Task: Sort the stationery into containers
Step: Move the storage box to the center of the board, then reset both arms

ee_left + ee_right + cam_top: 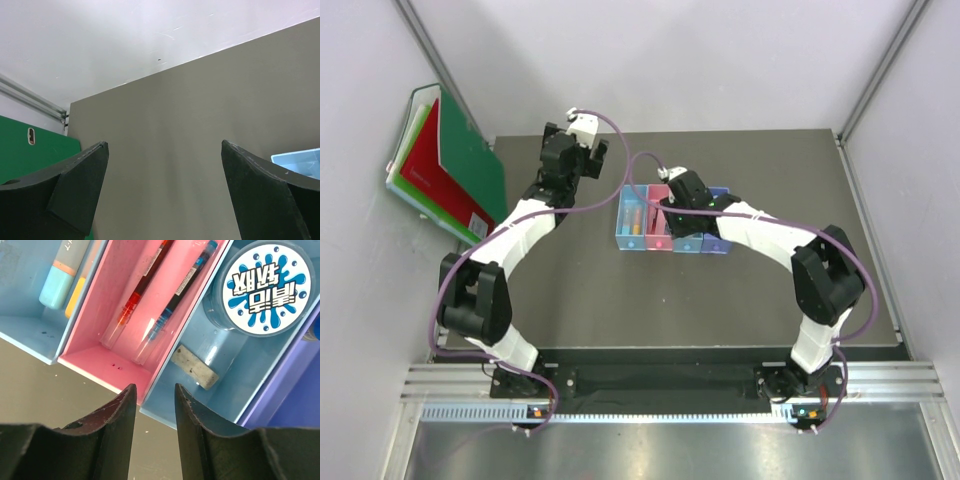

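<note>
The containers (624,240) are a row of four joined bins in the middle of the table. In the right wrist view the light-blue bin (30,322) holds a light-blue stick (57,277) and a yellow one (75,297). The pink bin (95,357) holds a red-black pen (142,282) and a blue pen (182,285). The blue bin (235,400) holds a beige eraser (195,366) and a round blue tin (265,287). My right gripper (155,387) (673,215) hovers over the pink-blue divider's end, narrowly open and empty. My left gripper (164,143) (592,158) is wide open over bare table.
Green and red folders (445,165) lean at the far left, off the table; the green one (30,150) shows beside my left finger. A corner of the light-blue bin (300,160) lies right of the left gripper. The violet bin's wall (295,390) edges the right wrist view.
</note>
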`<state>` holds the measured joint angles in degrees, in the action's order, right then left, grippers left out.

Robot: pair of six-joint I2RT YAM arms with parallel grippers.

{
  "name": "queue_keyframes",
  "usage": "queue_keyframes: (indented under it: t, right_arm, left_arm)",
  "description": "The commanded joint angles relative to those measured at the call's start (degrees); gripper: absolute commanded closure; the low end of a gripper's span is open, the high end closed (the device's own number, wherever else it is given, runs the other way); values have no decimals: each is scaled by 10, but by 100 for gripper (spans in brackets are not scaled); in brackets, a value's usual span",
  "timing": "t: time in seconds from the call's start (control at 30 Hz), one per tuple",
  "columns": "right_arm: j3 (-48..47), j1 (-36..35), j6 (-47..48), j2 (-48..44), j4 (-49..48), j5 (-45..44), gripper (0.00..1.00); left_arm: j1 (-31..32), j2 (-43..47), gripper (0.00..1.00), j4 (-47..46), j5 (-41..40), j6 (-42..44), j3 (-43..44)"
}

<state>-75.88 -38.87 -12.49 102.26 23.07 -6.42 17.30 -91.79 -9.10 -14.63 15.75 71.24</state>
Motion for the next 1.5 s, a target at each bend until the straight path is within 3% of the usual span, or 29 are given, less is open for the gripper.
queue_keyframes:
  t: [0.0, 0.23, 0.33, 0.43, 0.47, 0.6, 0.67, 0.83, 0.93, 1.07, 1.47]
  right_arm:
    - [-44, -9, 35, -21, -3, -24, 63]
    - [-103, -5, 98, -54, -12, -42, 50]
    - [-125, -3, 121, -75, -25, -62, 36]
    - [-132, 3, 149, -92, -36, -74, 15]
    - [-132, 5, 156, -101, -40, -83, 1]
    - [-128, 16, 175, -131, -44, -95, 0]
    - [-117, 22, 186, -157, -42, -105, 0]
    - [-100, 46, 215, -209, 34, -112, 0]
    - [-107, 91, 215, -239, 115, -37, 0]
    - [-110, 143, 202, -288, 182, 46, 0]
    - [-111, 181, 191, -353, 200, 56, 0]
  left_arm:
    - [1, 11, 1, -34, -9, -11, 13]
    - [2, 27, 1, -39, -3, -9, 21]
    - [2, 38, 1, -40, -2, -5, 21]
    - [2, 47, 1, -37, -10, 2, 23]
    - [2, 49, 1, -30, -14, 3, 27]
    - [2, 65, 1, -15, -22, 15, 37]
    - [2, 68, 1, 15, 19, 30, 52]
    - [-5, 50, 1, 220, 100, 33, 136]
    - [-19, 71, 1, 259, 194, 31, 131]
    - [-41, 101, 1, 277, 243, 26, 104]
    - [-69, 159, 1, 267, 242, 33, 17]
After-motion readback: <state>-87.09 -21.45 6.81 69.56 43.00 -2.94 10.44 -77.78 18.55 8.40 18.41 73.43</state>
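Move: The storage box's middle lies about 5 cm ahead of the right hand and some 4 cm below it, neither left nor right; the fingers straddle the front end of the pink/light-blue divider. The round tub stands roughly 6 cm ahead and 3 cm right of this hand, the pens about 4 cm ahead and 3 cm left. From the left hand the box is some 10 cm back, 20 cm right and 20 cm below. Right hand rises about 25 cm, opening wide, then swings right off the box; left rises, then draws back. ##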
